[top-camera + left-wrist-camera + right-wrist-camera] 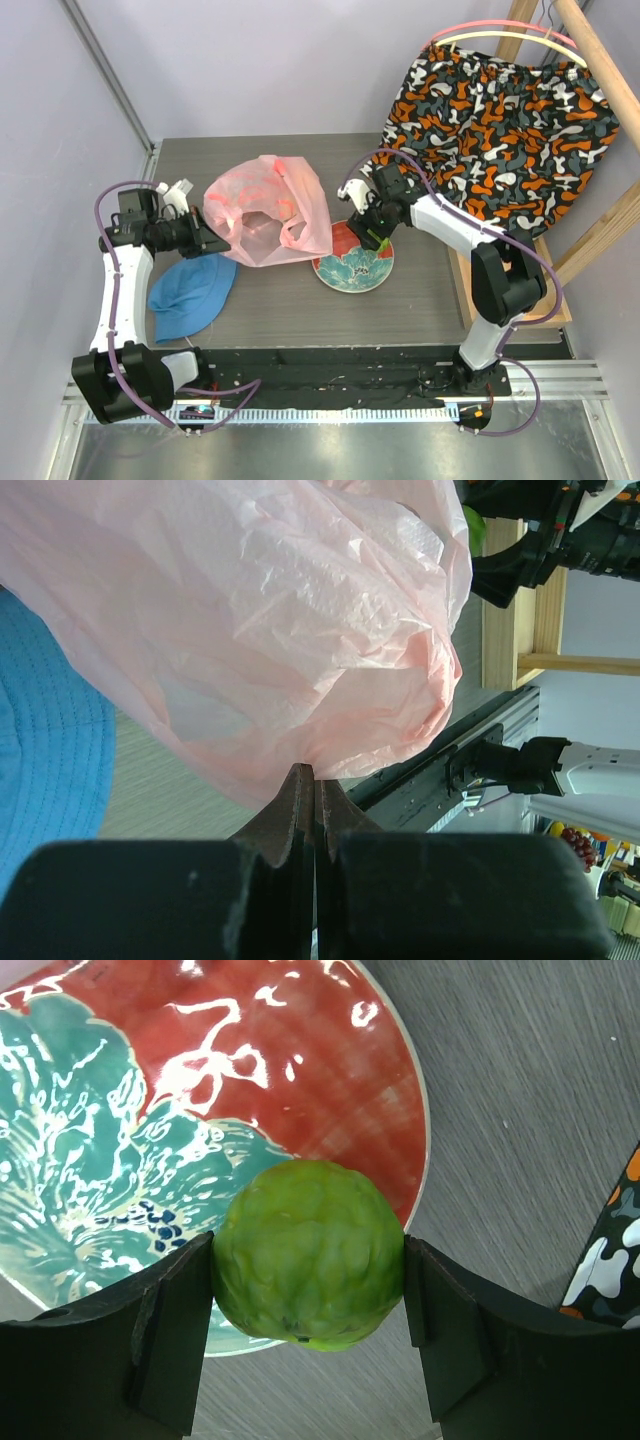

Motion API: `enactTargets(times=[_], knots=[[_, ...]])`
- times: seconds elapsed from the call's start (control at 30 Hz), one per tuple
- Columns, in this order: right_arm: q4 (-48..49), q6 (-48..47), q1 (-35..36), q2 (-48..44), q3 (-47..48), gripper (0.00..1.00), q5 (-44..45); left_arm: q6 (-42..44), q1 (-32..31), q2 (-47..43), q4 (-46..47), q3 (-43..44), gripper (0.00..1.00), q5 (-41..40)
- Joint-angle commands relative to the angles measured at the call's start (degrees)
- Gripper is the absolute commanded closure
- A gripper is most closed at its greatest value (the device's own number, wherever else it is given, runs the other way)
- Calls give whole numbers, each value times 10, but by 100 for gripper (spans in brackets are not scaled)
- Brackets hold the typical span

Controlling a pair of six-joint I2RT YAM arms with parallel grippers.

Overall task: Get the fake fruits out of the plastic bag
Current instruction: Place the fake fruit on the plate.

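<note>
The pink plastic bag (265,210) lies crumpled on the table, left of centre. My left gripper (215,240) is at the bag's left edge, shut on a pinch of the thin film (300,630); its jaws (315,775) meet with plastic between the tips. A bumpy green fake fruit (310,1255) sits between the fingers of my right gripper (308,1252), which is shut on it just above the back right part of the red and teal floral plate (200,1110). In the top view this gripper (375,238) hangs over the plate (345,272). What the bag holds is hidden.
A blue fabric hat (190,290) lies at the front left, under the left arm and touching the bag (50,750). A patterned orange, black and white cloth (500,110) hangs from a wooden rack at the back right.
</note>
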Motion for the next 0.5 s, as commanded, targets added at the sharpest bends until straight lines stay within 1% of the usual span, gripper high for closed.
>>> enactTargets(times=[0.0, 0.13, 0.2, 0.23, 0.33, 0.37, 0.43, 0.47], knots=[[37, -15, 2, 8, 2, 53, 15, 4, 2, -10, 16, -2, 100, 3], [50, -15, 1, 20, -3, 47, 23, 4, 3, -5, 17, 1, 100, 4], [53, -7, 2, 23, -5, 24, 20, 4, 2, -3, 17, 2, 100, 5], [47, 0, 1, 22, -3, 1, 11, 4, 3, -3, 17, 2, 100, 7], [20, 21, 2, 3, 27, 0, -16, 8, 3, -3, 10, 2, 100, 8], [10, 28, 2, -10, 59, 0, -31, 9, 3, -5, 10, 0, 100, 8], [-13, 42, 4, -21, 97, 0, -75, 10, 4, -9, 10, -5, 100, 9], [-13, 65, 12, -26, 130, 0, -108, 10, 3, -11, 10, -11, 100, 10]])
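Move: The right hand holds the green fruit over the far right part of the plate, whose middle is about 5 cm to the left, 3 cm back and 5 cm below. The pink bag's middle stands some 24 cm to the left and 6 cm ahead, roughly level. From the left hand, still pinching the bag's rim, the plate lies some 27 cm to the right, 2 cm back and 15 cm below. Right hand lowers the green fruit about 1.5 cm onto the plate, opens wide, then begins lifting off. ##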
